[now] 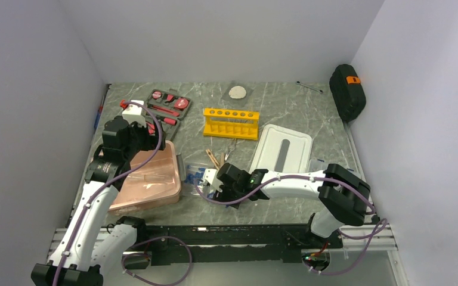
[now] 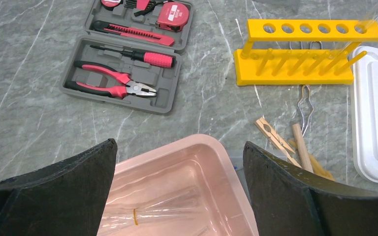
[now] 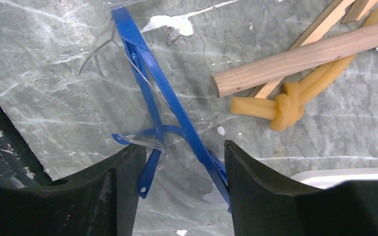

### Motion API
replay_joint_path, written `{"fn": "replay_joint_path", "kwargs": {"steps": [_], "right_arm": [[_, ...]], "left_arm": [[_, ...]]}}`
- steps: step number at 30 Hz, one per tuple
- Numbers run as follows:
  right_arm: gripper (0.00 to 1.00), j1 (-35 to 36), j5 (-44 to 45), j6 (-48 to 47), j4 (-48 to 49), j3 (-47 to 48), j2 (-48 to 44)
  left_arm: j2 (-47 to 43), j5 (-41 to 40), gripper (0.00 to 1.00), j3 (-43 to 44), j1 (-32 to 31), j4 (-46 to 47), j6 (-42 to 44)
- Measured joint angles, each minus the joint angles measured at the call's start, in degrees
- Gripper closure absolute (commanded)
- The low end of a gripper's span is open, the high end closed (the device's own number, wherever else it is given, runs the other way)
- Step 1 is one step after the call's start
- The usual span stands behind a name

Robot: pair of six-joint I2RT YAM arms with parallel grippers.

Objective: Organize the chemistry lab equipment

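Blue-framed clear safety glasses (image 3: 177,105) lie folded on the marble table. My right gripper (image 3: 183,146) is low over them. Its jaws are partly closed, one finger beside the temple arm, the other against the frame, with the lens between them. Wooden clamps (image 3: 295,56) (image 1: 216,158) and a knotted yellow tube (image 3: 285,105) lie just beyond. The yellow test-tube rack (image 1: 231,123) (image 2: 300,54) stands farther back. My left gripper (image 2: 179,143) hangs wide open over the pink tray (image 2: 211,147), holding nothing. A clear bundle (image 2: 142,216) with a yellow band lies in the tray.
An open red-and-black tool kit (image 1: 167,106) sits at the back left. A white lid (image 1: 283,149) lies to the right of the clamps, with metal tongs (image 2: 305,105) beside it. A black case (image 1: 347,92) leans on the right wall.
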Motion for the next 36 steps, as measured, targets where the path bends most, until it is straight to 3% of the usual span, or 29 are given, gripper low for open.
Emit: {"fn": "replay_joint_path", "kwargs": {"steps": [8, 17, 24, 29, 36], "right_arm": [[0.61, 0.42, 1.14, -0.31, -0.07, 0.72, -0.31], [0.67, 0.46, 1.18, 0.59, -0.5, 0.7, -2.34], [0.71, 0.15, 1.09, 2.58, 0.9, -0.83, -9.07], [0.73, -1.53, 0.74, 5.57, 4.87, -3.91, -13.27], [0.75, -5.49, -1.6, 11.98, 13.64, -7.65, -18.16]], "left_arm": [[0.0, 0.0, 0.01, 0.0, -0.07, 0.0, 0.0], [0.0, 0.04, 0.01, 0.0, -0.09, 0.02, -0.02], [0.0, 2.27, 0.01, 0.0, -0.09, 0.04, 0.02], [-0.28, 7.32, 0.01, -0.24, -0.39, 0.7, 0.24], [-0.76, 22.25, 0.01, -1.44, -2.58, 4.76, 1.07]]}}
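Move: The blue-framed goggles lie low between my right hand's open fingers, their middle about 3 cm to its left, 1 cm back and at its height. From that hand, the rubber tube is 6 cm ahead and 2 cm left, the wooden rod 8 cm ahead and 3 cm left, and the bag of blue parts 5 cm ahead and 12 cm left. From my left hand, the goggles are some 15 cm back, 23 cm right and 22 cm below. I close my right fingers on the goggles' blue frame near its right end, staying almost in place, then lift it about 8 cm, drifting forward 2 or 3 cm and tilting so the fingertips swing up towards the left. Late on, my empty, wide-open left hand swings some 6 cm right, turning clockwise about 20 degrees and drawing slightly back, towards the goggles' side. ##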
